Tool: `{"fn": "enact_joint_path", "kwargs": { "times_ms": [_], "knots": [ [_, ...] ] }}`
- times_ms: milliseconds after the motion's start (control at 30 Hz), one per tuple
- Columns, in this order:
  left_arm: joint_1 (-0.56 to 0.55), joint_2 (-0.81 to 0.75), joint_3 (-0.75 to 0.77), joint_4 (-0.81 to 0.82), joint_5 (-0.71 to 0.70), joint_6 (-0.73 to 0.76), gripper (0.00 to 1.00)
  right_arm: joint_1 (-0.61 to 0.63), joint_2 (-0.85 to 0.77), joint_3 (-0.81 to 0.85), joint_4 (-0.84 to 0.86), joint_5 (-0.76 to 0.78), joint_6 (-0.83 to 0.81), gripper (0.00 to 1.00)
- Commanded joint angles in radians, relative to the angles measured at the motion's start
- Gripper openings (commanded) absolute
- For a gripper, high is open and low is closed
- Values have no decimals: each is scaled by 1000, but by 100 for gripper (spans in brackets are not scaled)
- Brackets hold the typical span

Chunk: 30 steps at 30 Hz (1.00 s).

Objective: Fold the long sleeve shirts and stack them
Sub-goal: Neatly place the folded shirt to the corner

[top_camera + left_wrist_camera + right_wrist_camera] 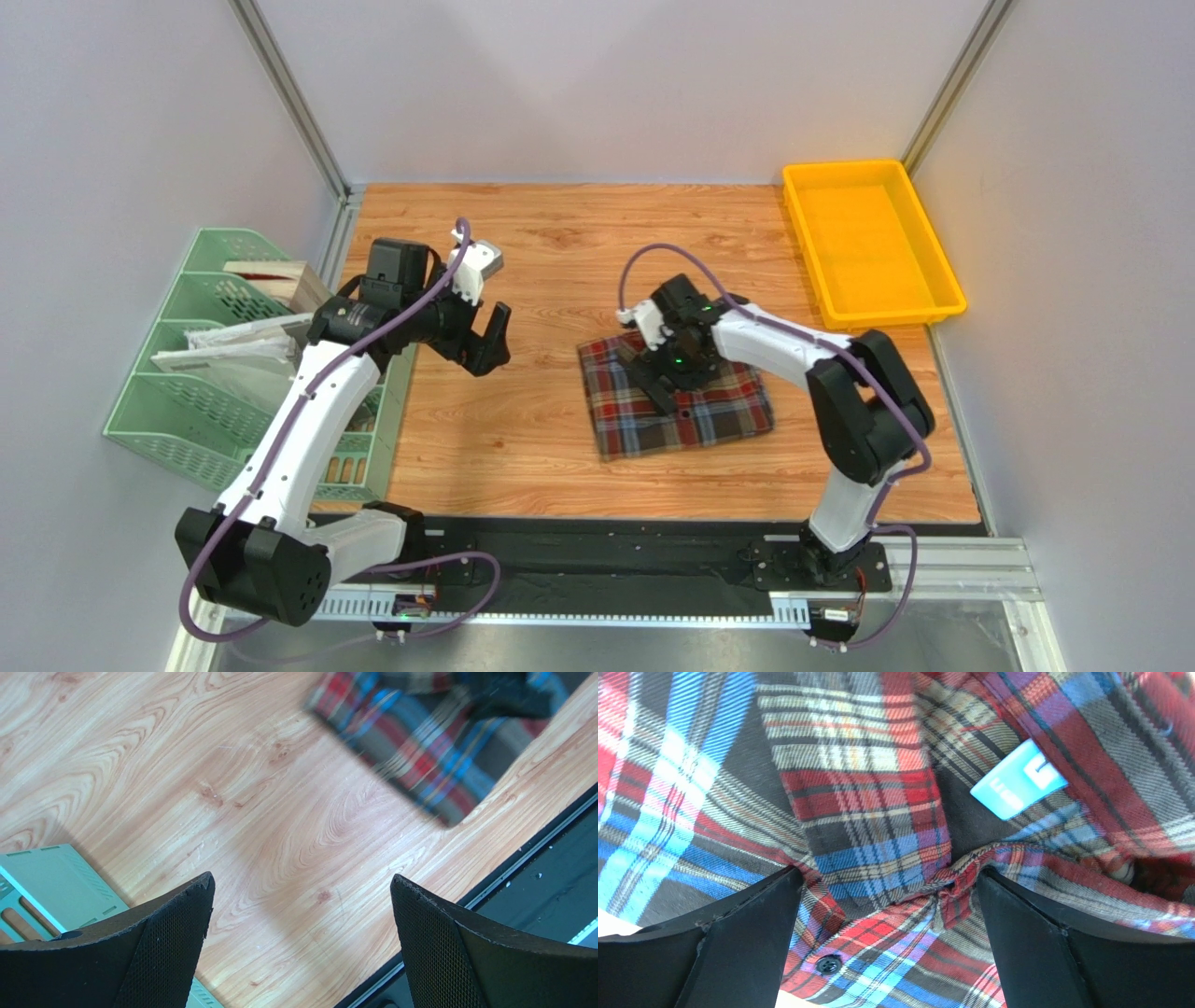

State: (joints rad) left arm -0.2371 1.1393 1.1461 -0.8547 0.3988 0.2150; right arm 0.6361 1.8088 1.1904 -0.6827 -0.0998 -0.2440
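A plaid long sleeve shirt (709, 416) in brown, red, blue and cream lies folded into a rough rectangle on the wooden table, centre right. My right gripper (668, 367) stands right on its far-left part, jaws wide open, fingers pressed into the cloth. In the right wrist view the shirt (878, 798) fills the frame, with its light blue neck label (1016, 780) and a dark button (827, 964) between the open fingers (1046, 952). My left gripper (491, 336) hovers open over bare wood, left of the shirt (428, 749), nothing between its fingers (168, 945).
A yellow tray (929, 304) sits at the back right corner. A green rack (211, 406) with papers stands off the table's left edge. The black front rail (631, 546) runs along the near edge. Grey walls close in the sides and the back.
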Motion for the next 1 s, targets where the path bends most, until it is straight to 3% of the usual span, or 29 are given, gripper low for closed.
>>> {"fn": "enact_joint_path", "kwargs": {
  "times_ms": [0, 233, 400, 700, 967],
  "knots": [
    [9, 31, 69, 3, 23, 26, 99, -157, -95, -182, -143, 31, -109, 100],
    [12, 73, 132, 2, 26, 20, 99, -369, -229, -336, -206, 37, -218, 100],
    [10, 77, 153, -10, 23, 34, 99, -606, -253, -386, -232, 35, -438, 100],
    [10, 82, 155, -9, 41, 26, 99, -918, -201, -382, -213, 66, -751, 100],
    [12, 80, 159, -17, 26, 23, 99, -1081, -135, -318, -225, 81, -834, 100]
  ]
}}
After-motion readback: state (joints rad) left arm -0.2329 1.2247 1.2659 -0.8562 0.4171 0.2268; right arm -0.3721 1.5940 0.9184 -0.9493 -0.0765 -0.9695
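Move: Beneath the right hand the folded shirt is already pressed, its middle roughly 2 cm left and 1 cm back of the hand point. The table's near right corner, where the shirt is headed, lies about 45 cm to the right and 21 cm back; the yellow tray's middle is some 30 cm right and 25 cm ahead. From the raised left hand, the shirt is about 27 cm right, nearly level fore and aft, and 20 cm below. Sliding the shirt on across the tabletop, the right hand sweeps about 31 cm right and some 8 cm back towards the near right corner. Its wide-open fingertips keep pressing on the collar cloth without closing, at nearly constant height, while the wrist turns some 15 degrees clockwise and tips the fingers back. The empty, open left hand eases a few centimetres forward and up. ##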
